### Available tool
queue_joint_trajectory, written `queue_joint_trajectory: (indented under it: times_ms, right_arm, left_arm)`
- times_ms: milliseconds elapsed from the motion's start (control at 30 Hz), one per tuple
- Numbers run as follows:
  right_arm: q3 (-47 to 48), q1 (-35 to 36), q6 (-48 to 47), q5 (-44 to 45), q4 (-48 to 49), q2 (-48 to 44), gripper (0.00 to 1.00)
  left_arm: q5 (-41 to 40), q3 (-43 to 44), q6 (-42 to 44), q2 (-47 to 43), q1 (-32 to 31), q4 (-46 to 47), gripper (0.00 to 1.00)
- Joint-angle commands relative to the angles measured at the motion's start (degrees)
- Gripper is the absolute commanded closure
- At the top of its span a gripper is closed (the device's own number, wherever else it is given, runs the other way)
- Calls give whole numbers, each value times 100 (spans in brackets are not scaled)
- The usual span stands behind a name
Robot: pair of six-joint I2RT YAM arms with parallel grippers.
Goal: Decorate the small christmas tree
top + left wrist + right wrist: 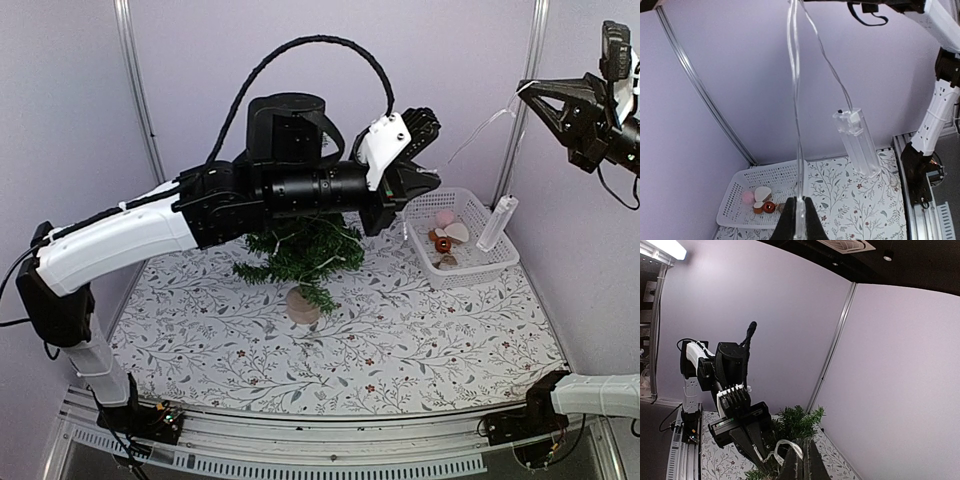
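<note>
The small christmas tree (305,250), dark green on a pale wooden stump, stands mid-table under my left arm; the right wrist view shows its top (800,421). A clear wire string (796,100) with a transparent battery case (857,142) hangs between both grippers. My left gripper (430,180) is raised beside the tree, above the basket, and is shut on a strand of the wire (801,212). High at the far right, my right gripper (522,90) is shut on a loop of the same wire (803,452). The case (497,222) dangles over the basket's right end.
A white perforated basket (480,270) sits at the back right and holds a pink pompom, a red bauble and pale mushroom-shaped ornaments (760,200). The back and side wall panels stand close behind it. A floral cloth (400,340) covers the table.
</note>
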Motion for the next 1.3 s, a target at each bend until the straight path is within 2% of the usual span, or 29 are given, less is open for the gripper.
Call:
queue_joint_trajectory:
  times_ms: [0,167,400,533,767,1000,1133,1267]
  right_arm:
    - [-165,71,70,-90,191,70,100]
    - [-203,262,149,-165,349,235,100]
    - [-122,757,89,-105,393,566,100]
    - [-118,1082,69,25,531,818,100]
    - [122,1515,-351,740,560,1264,100]
    - [794,1910,-1140,1851,674,1851,100]
    - [1182,2186,-2019,2705,744,2272,100]
    - [1277,2360,-2777,3411,1244,2614,100]
  left_arm:
    - [257,-746,-214,-787,-98,39,100]
    - [261,-1420,-504,-1446,-194,20,100]
    - [309,-1972,-937,-1876,-378,-172,100]
    - [115,-2588,-1398,-2326,-411,133,100]
    - [-1635,-3998,-1958,-3310,-407,994,100]
    - [-2923,-4817,-2597,-3757,-378,1511,100]
    - [-3674,-5211,-2909,-4121,-290,1693,100]
    - [-3973,-5402,-3076,-4321,-134,1742,100]
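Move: The tree's middle is about 17 cm to the left of my left hand, 7 cm ahead and 22 cm lower. From my right hand it is some 23 cm left, 9 cm ahead and 35 cm down. The battery box hangs about 20 cm below my right hand, 4 cm to its right and level with it fore and aft. The basket's middle lies 25 cm ahead of that hand, 12 cm to its right and 55 cm below. Both my hands keep their grip on the light string and carry it left to the tree. My left hand first draws back some 6 cm, then swings forward again past the near side of the treetop, ending 20 cm farther left and slightly lower, turning counter-clockwise and tipping down. My right hand follows about 15 cm left and 8 cm forward, sinking a little. ##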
